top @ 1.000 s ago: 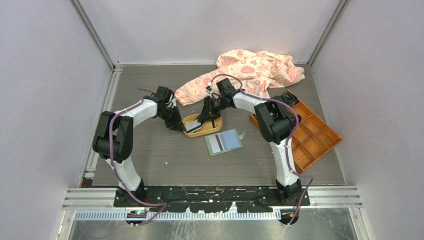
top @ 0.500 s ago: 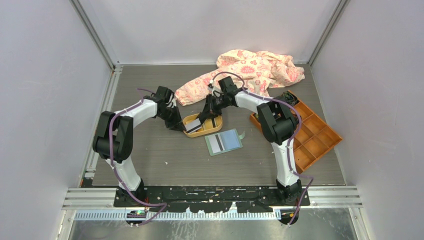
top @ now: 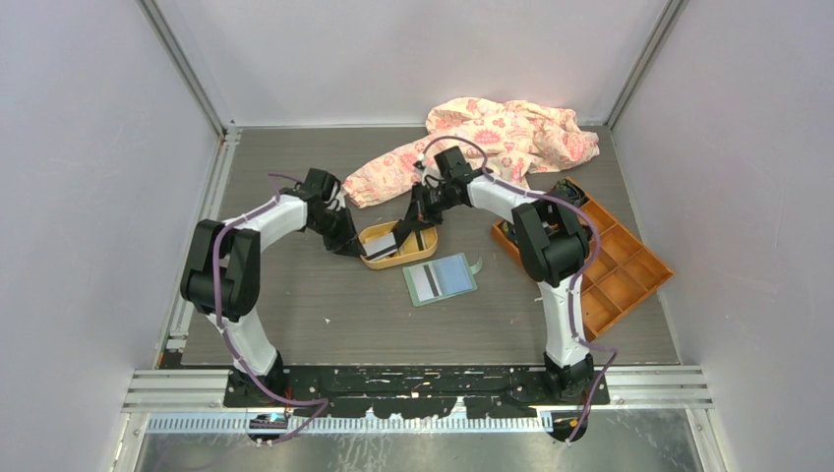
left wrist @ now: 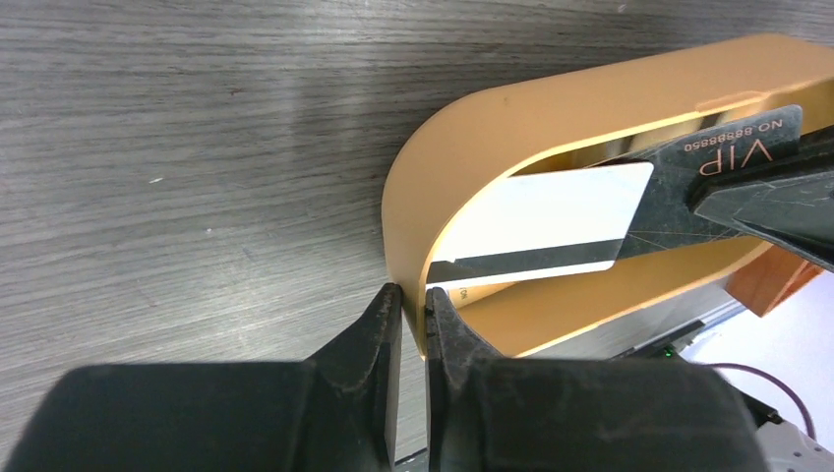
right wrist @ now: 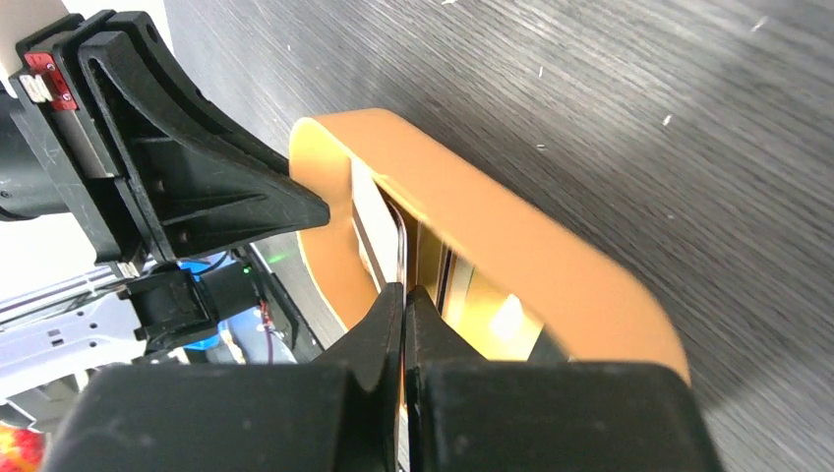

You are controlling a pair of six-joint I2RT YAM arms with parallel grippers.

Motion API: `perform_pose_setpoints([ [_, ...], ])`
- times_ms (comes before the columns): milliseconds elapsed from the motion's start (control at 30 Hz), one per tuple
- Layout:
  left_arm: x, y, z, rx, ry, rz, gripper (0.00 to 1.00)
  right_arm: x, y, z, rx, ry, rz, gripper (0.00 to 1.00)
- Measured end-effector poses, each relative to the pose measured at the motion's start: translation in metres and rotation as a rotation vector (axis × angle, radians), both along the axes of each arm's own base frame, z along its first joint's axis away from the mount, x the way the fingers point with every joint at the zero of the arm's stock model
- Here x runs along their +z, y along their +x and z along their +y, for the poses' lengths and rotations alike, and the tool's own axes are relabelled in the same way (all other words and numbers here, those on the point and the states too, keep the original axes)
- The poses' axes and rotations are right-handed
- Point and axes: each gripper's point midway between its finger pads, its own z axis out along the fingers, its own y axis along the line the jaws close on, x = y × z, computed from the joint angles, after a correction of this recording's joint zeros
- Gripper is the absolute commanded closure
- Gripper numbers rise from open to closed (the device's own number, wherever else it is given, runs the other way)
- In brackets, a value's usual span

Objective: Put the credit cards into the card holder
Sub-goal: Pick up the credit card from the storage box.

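A pale credit card (left wrist: pixel 551 221) with a dark stripe stands tilted in the orange oval tray (top: pixel 421 253). A separate black card printed VIP is partly behind it. My right gripper (top: pixel 411 228) is shut on that black card, and the thin card edge (right wrist: pixel 401 246) sits between its fingertips (right wrist: pixel 403 290). Another card (left wrist: pixel 462 292) lies partly hidden beneath it. My left gripper (top: pixel 351 246) is shut on the tray's left rim (left wrist: pixel 405 236), pinched between its fingers (left wrist: pixel 413 300). The pale green card holder (top: pixel 454 275) lies open just in front of the tray, with a striped card (top: pixel 429 282) on it.
A floral cloth (top: pixel 492 143) lies bunched at the back, right behind the right wrist. An orange compartmented box (top: pixel 615 270) stands at the right side. In the right wrist view the left gripper's black body (right wrist: pixel 187 187) is close beyond the tray.
The right gripper's jaws closed onto the card in the tray, and its wrist shifted slightly to the right. The left gripper kept its hold on the tray rim.
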Motion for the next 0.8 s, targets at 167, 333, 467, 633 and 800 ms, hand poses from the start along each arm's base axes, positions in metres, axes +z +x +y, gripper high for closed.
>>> perform_pose_setpoints([
  [167,0.015,0.004,-0.001,-0.009,-0.044,-0.050,0.78,0.019,0.005,-0.011,-0.003,-0.021,-0.076,0.99],
  [333,0.042,0.011,-0.003,-0.014,-0.116,-0.146,0.71,0.043,0.011,-0.021,-0.001,-0.021,-0.157,0.99],
  [467,0.058,0.017,-0.005,-0.022,-0.147,-0.206,0.70,0.056,0.012,-0.027,0.010,-0.016,-0.207,0.99],
  [633,0.060,0.020,0.001,-0.022,-0.141,-0.226,0.70,0.067,0.002,-0.033,0.051,0.004,-0.249,0.99],
  [800,0.085,0.015,0.007,-0.060,-0.144,-0.342,0.70,0.089,-0.023,-0.037,0.157,0.060,-0.319,0.99],
])
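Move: From the right hand, which already pinches the black card inside the storage box, the open card holder lies about 9 cm back, 7 cm to the right and 5 cm lower. The storage box's middle is some 3 cm back and 1 cm left of that hand, its white card 3 cm back and 5 cm left. The left hand still grips the box's left end, the box's middle about 2 cm ahead and 7 cm right, the white card 2 cm ahead and 3 cm right. Lifting the black card up out of the storage box, the right hand rises about 9 cm and drifts some 4 cm right, later also drawing back, fingers shut and wrist turning about 20 degrees. Meanwhile the left fingers open, release the rim and climb some 8 cm clear, their tips swinging forward. ##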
